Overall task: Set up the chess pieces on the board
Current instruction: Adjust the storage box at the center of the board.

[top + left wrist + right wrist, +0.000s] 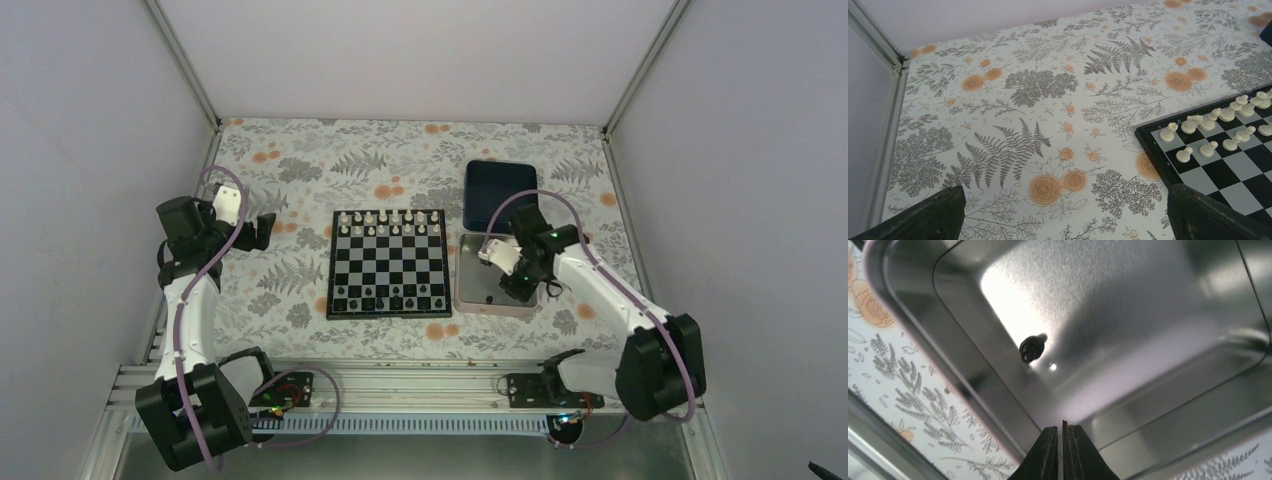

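Observation:
The board lies mid-table, with black chess pieces along its near rows and white ones on the far rows. One black piece stands upright on the silver tray's floor. My right gripper hangs over that tray, shut with nothing between its fingers, a little short of the standing piece. At the left, my left gripper stands open over the patterned cloth, beside the board's corner and its white pieces.
A dark blue square tray sits just behind the silver one, right of the board. Grey walls and metal frame posts close in the table on three sides. Floral cloth covers the table.

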Controlling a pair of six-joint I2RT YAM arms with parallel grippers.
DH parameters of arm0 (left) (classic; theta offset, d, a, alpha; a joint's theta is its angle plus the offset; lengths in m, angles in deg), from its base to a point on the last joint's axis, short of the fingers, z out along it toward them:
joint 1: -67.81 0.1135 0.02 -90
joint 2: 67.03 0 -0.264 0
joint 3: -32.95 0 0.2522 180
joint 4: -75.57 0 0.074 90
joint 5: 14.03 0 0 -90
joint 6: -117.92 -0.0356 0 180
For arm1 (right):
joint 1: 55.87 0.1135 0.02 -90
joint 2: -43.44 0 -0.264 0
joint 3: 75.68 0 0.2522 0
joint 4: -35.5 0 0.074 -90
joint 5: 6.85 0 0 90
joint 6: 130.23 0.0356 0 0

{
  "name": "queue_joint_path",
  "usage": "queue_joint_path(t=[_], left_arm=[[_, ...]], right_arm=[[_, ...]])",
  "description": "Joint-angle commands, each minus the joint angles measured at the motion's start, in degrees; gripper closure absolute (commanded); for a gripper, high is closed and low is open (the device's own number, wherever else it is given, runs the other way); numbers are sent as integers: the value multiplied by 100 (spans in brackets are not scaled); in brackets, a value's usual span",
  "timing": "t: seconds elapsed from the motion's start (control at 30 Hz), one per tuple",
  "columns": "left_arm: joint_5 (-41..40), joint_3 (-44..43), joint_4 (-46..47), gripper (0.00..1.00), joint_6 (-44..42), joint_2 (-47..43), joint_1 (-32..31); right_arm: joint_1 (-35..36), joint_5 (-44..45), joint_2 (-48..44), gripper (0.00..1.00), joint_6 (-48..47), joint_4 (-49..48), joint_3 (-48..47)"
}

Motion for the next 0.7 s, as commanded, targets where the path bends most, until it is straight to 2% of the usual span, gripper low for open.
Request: queue_joint_path(t=[0.0, 0.13, 0.3, 0.67], left_arm=[[252, -35, -20, 0, -89, 36, 32], [340, -42, -51, 0, -119, 49, 32], [399, -70, -60, 0, -133, 87, 32], [361, -73, -67, 0, -125, 58, 32]], right_arm=[[-141, -214, -589, 94, 203, 280, 234], [-172, -1019, -1281, 93, 55, 888, 68], [-185, -482, -1214, 90, 204, 1092, 525], [-170, 156, -405, 92, -104, 932, 531]])
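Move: The middle of the metal storage box lies about 6 cm ahead of my right hand and 3 cm to its left, some 4 cm below; its near rim runs roughly 4 cm behind the hand. One black pawn stands in the box, about 5 cm to the left, level with the hand; the chessboard's middle is some 33 cm left and 9 cm ahead. From my left hand the storage box is roughly 60 cm to the right, 5 cm back and 17 cm below. With its fingers still nearly shut and pointing down, I draw my right hand back about 6 cm in a low hop: up some 3 cm to pass over the storage box's near rim, then down again by about 4 cm on my side of it, near its right corner. It drifts 2 cm right, fingertips tipping back slightly. ##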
